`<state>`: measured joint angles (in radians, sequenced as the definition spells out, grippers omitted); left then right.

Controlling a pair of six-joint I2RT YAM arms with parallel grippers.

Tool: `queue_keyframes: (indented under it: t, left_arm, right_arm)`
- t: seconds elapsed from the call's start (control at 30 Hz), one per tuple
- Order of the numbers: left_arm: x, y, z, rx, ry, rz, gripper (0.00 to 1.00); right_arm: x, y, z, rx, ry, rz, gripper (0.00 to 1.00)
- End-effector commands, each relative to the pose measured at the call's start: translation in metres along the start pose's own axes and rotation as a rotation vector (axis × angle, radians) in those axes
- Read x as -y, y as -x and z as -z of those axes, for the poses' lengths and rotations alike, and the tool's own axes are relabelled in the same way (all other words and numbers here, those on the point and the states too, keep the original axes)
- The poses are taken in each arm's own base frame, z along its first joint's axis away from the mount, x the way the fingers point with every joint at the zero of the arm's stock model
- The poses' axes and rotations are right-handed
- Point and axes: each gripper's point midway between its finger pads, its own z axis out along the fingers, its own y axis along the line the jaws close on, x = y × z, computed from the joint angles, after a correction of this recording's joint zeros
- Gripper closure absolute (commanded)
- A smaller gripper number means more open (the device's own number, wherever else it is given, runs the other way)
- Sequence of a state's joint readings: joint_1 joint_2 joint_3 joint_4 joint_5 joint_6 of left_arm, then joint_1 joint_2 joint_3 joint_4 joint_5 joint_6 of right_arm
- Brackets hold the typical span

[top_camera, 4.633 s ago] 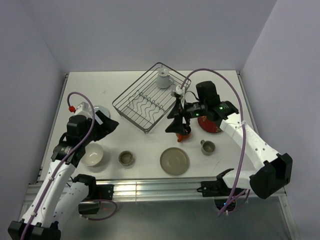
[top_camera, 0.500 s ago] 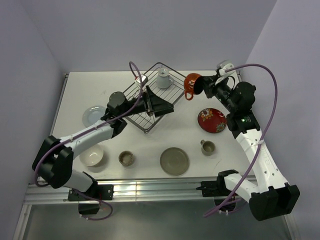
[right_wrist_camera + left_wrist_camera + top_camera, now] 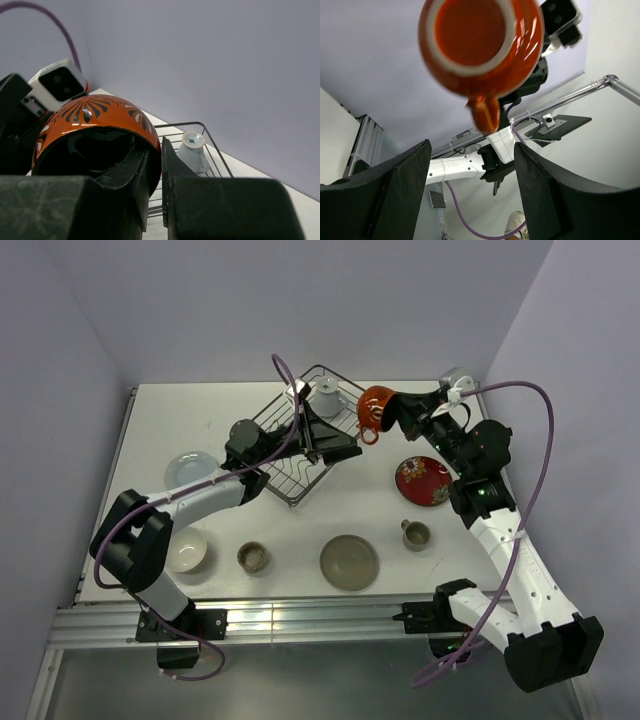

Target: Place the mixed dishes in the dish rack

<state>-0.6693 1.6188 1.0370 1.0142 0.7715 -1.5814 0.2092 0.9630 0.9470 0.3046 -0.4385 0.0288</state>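
The orange-red mug point(image 3: 376, 410) hangs tilted in the air beside the right edge of the dish rack point(image 3: 300, 490), its handle pointing down. My right gripper point(image 3: 388, 416) is shut on the mug's wall, one finger inside and one outside point(image 3: 155, 170). My left gripper point(image 3: 350, 446) reaches over the rack and stands open just short of the mug. In the left wrist view the mug point(image 3: 480, 45) fills the top, with its base toward the camera, above the wide gap between the fingers point(image 3: 395, 195). A white cup point(image 3: 326, 397) sits upside down in the rack's far corner.
On the table lie a red floral plate point(image 3: 422, 480), an olive-grey plate point(image 3: 349, 562), a pale plate point(image 3: 187, 470), a cream bowl point(image 3: 185, 550) and two small cups point(image 3: 253, 557) point(image 3: 415, 534). Walls close in the left, back and right sides.
The right gripper lifted the mug off the table to beside the rack, lately nudging it left. The left arm swung from the left side over the rack and edged closer to the mug.
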Motion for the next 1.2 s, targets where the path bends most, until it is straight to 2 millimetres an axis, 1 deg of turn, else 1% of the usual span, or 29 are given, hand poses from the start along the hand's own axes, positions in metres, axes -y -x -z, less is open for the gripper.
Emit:
queue_keyframes:
  t: [0.0,0.03,0.1,0.13,0.17,0.2,0.23,0.43,0.6,0.87,1.0,1.07,1.17]
  left_arm:
    - [0.035,-0.001,-0.006,-0.029,-0.106,-0.084,0.27]
    - [0.035,-0.001,-0.006,-0.032,-0.108,-0.084,0.27]
    - [0.035,-0.001,-0.007,-0.030,-0.108,-0.079,0.27]
    - [0.035,-0.001,-0.007,-0.027,-0.108,-0.077,0.28]
    - [0.034,-0.001,-0.008,-0.029,-0.108,-0.074,0.28]
    - [0.034,-0.001,-0.009,-0.027,-0.107,-0.069,0.28]
    - [0.035,-0.002,-0.010,-0.028,-0.110,-0.068,0.29]
    - [0.032,-0.003,-0.013,-0.024,-0.108,-0.050,0.35]
    - [0.036,0.001,-0.015,-0.013,-0.129,-0.048,0.39]
    - [0.042,0.008,-0.019,0.005,-0.177,-0.030,0.40]
    - [0.045,0.009,-0.020,0.002,-0.199,-0.021,0.47]
    - [0.046,0.010,-0.020,0.001,-0.202,-0.022,0.48]
    - [0.045,0.011,-0.021,0.000,-0.196,-0.020,0.54]
  right_arm:
    - [-0.015,0.041,0.005,0.154,0.026,0.068,1.00]
    - [-0.021,0.039,0.005,0.159,0.037,0.061,1.00]
    - [-0.021,0.038,0.004,0.166,0.019,0.109,1.00]
    - [-0.026,0.038,0.004,0.173,0.024,0.113,1.00]
    - [-0.026,0.038,0.003,0.178,0.017,0.121,1.00]
    - [-0.022,0.038,0.002,0.180,-0.015,0.134,1.00]
    - [-0.025,0.039,0.000,0.193,-0.017,0.138,1.00]
    - [-0.018,0.040,-0.005,0.211,-0.079,0.161,1.00]
    - [-0.022,0.039,-0.005,0.222,-0.077,0.151,1.00]
    - [-0.025,0.034,-0.004,0.223,-0.073,0.144,1.00]
    - [-0.027,0.032,-0.003,0.229,-0.069,0.156,1.00]
    - [-0.028,0.033,-0.003,0.237,-0.063,0.157,1.00]
    - [-0.030,0.032,-0.003,0.241,-0.056,0.158,1.00]
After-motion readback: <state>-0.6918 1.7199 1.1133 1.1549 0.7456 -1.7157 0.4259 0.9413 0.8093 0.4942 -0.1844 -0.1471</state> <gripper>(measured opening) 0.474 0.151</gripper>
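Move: The orange mug, its wall pinched by the right hand, has its middle about 6 cm to that hand's left, 3 cm back and 2 cm lower. From the open left hand it lies some 6 cm right, 5 ahead and 3 up, handle nearest. The rack is about 26 cm ahead, 10 left and 30 below the left hand; the red plate is 5 cm ahead, 12 right and 40 below the right hand. Right hand, keeping its pinch, brings the mug about 3 cm left; left fingers partly close towards its handle. ##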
